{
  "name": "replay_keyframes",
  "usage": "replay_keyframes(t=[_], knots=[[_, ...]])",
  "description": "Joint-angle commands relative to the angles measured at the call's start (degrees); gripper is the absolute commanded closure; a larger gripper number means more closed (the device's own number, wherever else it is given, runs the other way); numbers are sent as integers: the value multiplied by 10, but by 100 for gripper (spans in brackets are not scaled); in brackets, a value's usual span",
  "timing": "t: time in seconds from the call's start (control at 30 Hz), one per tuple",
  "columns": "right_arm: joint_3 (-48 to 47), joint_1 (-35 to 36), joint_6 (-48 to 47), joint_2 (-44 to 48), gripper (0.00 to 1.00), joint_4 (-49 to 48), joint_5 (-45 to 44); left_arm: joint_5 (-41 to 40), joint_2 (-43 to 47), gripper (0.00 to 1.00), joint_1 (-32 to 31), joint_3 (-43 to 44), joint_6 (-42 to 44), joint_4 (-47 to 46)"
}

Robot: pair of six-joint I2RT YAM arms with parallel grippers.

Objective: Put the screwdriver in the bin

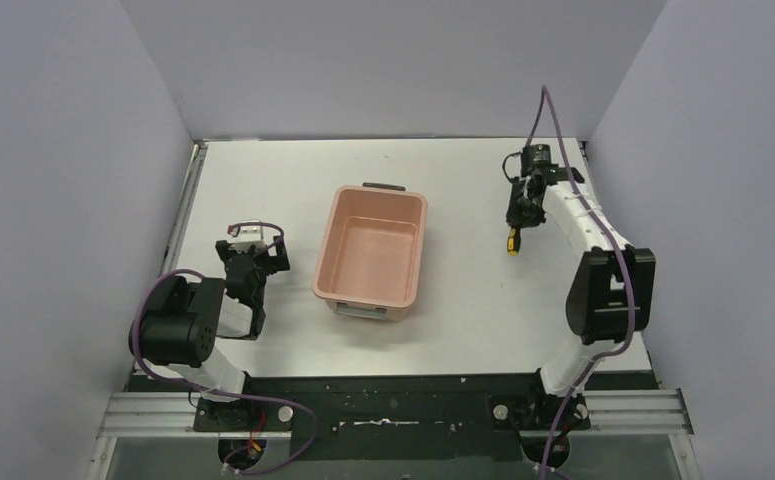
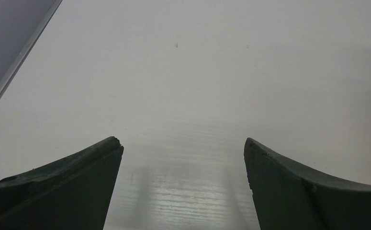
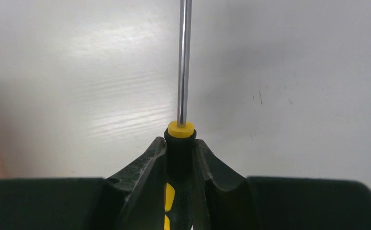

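The screwdriver (image 1: 512,243) has a black-and-yellow handle and a thin metal shaft. My right gripper (image 1: 515,224) is shut on its handle, over the table to the right of the bin. In the right wrist view the fingers (image 3: 147,160) clamp the handle just behind the yellow collar, and the shaft (image 3: 185,62) points straight out past my right gripper (image 3: 180,143). The salmon-pink bin (image 1: 419,255) stands mid-table and holds nothing. My left gripper (image 1: 253,262) is open and holds nothing, left of the bin, low over bare table (image 2: 183,143).
The bin has a dark handle (image 1: 383,186) on its far end and a grey one (image 1: 360,311) on its near end. Grey walls close in the white table on the left, back and right. A metal rail (image 1: 191,190) runs along the left edge.
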State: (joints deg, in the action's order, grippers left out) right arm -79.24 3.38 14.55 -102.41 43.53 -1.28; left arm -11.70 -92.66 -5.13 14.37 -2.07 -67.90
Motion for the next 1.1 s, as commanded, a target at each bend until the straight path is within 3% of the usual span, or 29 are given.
replay_keyframes(t=[0.0,0.2,0.43,0.7,0.97,1.07], knots=[[-114,47,48,132,100,44,28,7,4,3,3,1,6,-15],[-202,220,124,153,100,15,24,7,4,3,3,2,6,-15],[-238,399,158,78,100,-35,-12,6,5,3,3,1,6,-14],[-145,471,184,-13,100,-51,-43,6,5,3,3,1,6,-14],[-73,477,198,-76,100,-94,-63,6,5,3,3,1,6,-15],[-69,477,198,-92,88,-95,-78,6,4,3,4,1,5,-15]])
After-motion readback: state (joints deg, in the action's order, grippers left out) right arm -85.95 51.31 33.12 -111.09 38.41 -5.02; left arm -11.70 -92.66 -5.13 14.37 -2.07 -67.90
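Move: The screwdriver is already off the table and pinched by its handle in my right hand. The bin's middle is about 33 cm to this hand's left and some 5 cm back, its mid-height about 2 cm lower; the bin's near side wall starts roughly 22 cm to the left and also 5 cm back. From my left hand, the bin lies about 27 cm to the right, 3 cm back and roughly level. I swing my right hand in a quick high arc, climbing some 26 cm as it sweeps about 32 cm left over the bin's side wall, then drawing back about 12 cm and sinking just as far into the rear half of the bin. My wrist tips up and levels out again, ending about 30 degrees counter-clockwise, and my fingers stay shut on the handle. ##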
